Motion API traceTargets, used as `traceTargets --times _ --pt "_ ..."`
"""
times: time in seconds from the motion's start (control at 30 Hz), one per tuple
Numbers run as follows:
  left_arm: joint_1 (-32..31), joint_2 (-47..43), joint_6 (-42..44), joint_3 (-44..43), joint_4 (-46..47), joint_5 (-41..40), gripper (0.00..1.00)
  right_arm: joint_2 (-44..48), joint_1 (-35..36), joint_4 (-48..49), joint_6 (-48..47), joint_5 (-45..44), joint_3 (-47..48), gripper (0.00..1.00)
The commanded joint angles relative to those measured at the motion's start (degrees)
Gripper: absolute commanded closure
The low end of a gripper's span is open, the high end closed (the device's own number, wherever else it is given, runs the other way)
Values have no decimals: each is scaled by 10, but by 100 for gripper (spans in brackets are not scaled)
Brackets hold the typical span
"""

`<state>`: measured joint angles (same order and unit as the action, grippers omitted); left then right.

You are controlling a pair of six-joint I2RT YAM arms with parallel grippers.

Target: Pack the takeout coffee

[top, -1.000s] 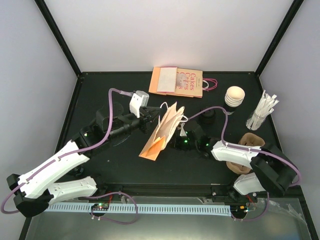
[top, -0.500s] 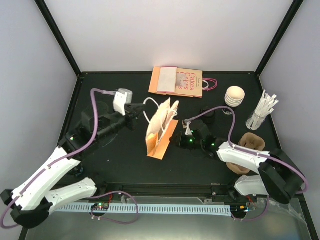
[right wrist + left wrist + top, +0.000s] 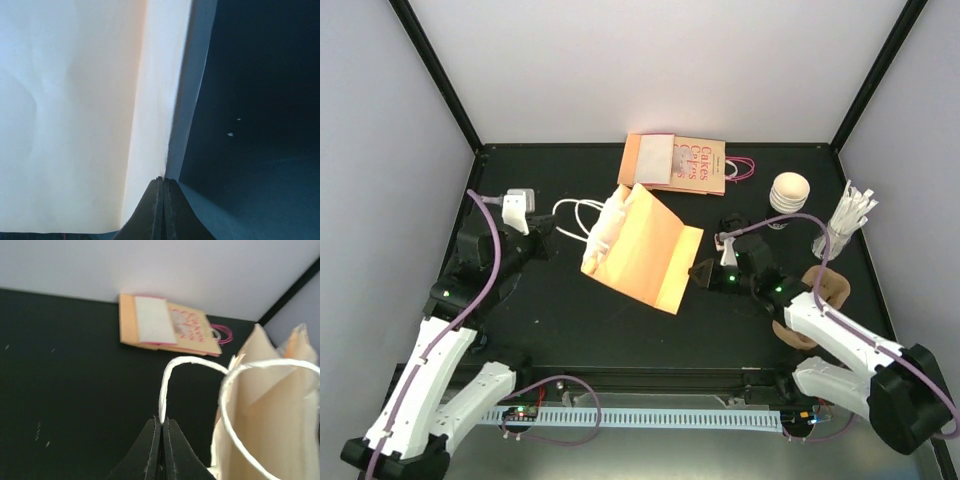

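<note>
A tan paper bag [image 3: 645,255] lies stretched between my two grippers. My left gripper [image 3: 548,222] is shut on one white cord handle [image 3: 170,375], left of the bag's mouth [image 3: 265,410]. At the opposite end, my right gripper [image 3: 698,270] is shut on the bag's bottom edge [image 3: 167,150], and the bag's side [image 3: 75,110] fills its wrist view. A small stack of black cup lids is just behind the right wrist. The arm's cable partly hides it.
A flat stack of printed paper bags [image 3: 675,163] lies at the back and also shows in the left wrist view [image 3: 167,327]. At the right are a cream stack of paper cups, white wrapped straws [image 3: 847,222] and a brown pulp carrier [image 3: 823,288].
My left arm has pulled back left with the handle. My right gripper has shut on the bag's bottom and drawn right. The bag went from folded and upright to stretched out.
</note>
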<state>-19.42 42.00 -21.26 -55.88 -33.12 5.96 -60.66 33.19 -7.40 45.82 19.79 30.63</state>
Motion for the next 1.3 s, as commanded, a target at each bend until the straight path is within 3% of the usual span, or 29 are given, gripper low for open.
traceTargets --times 0.0,0.3,0.63,0.87,0.97,1.27 --pt "70 -10 -8 37 0 46 99 35 -53 -68 -51 53 -23 99" --pt "142 -18 -28 139 49 80 98 72 -149 -101 -91 149 -61 99" --pt "164 -5 -51 186 77 56 98 70 -199 -103 -105 209 -55 99" --pt "191 10 -66 218 111 100 98 50 -211 -77 -110 254 -59 99" --pt "194 12 -62 218 114 115 87 44 -211 -73 -116 261 -57 99" --pt "194 -28 -44 172 102 122 36 13 -211 -68 -145 253 -51 99"
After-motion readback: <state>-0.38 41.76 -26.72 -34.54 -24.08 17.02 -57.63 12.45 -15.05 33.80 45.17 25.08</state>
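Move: The left hand holds the takeout bag by a white handle, the bag's middle about 17 cm to its right, 3 ahead and 12 below. The right hand pinches the bag's edge, the middle some 11 cm left, 5 ahead and 5 above. From the right hand the black lid lies about 10 cm ahead and 11 right; the Cakes bag is 26 ahead, straight out, both roughly 10 cm lower. Left hand sinks leftward some 15 cm, then frees the handle while right draws the bag 5 cm right. ##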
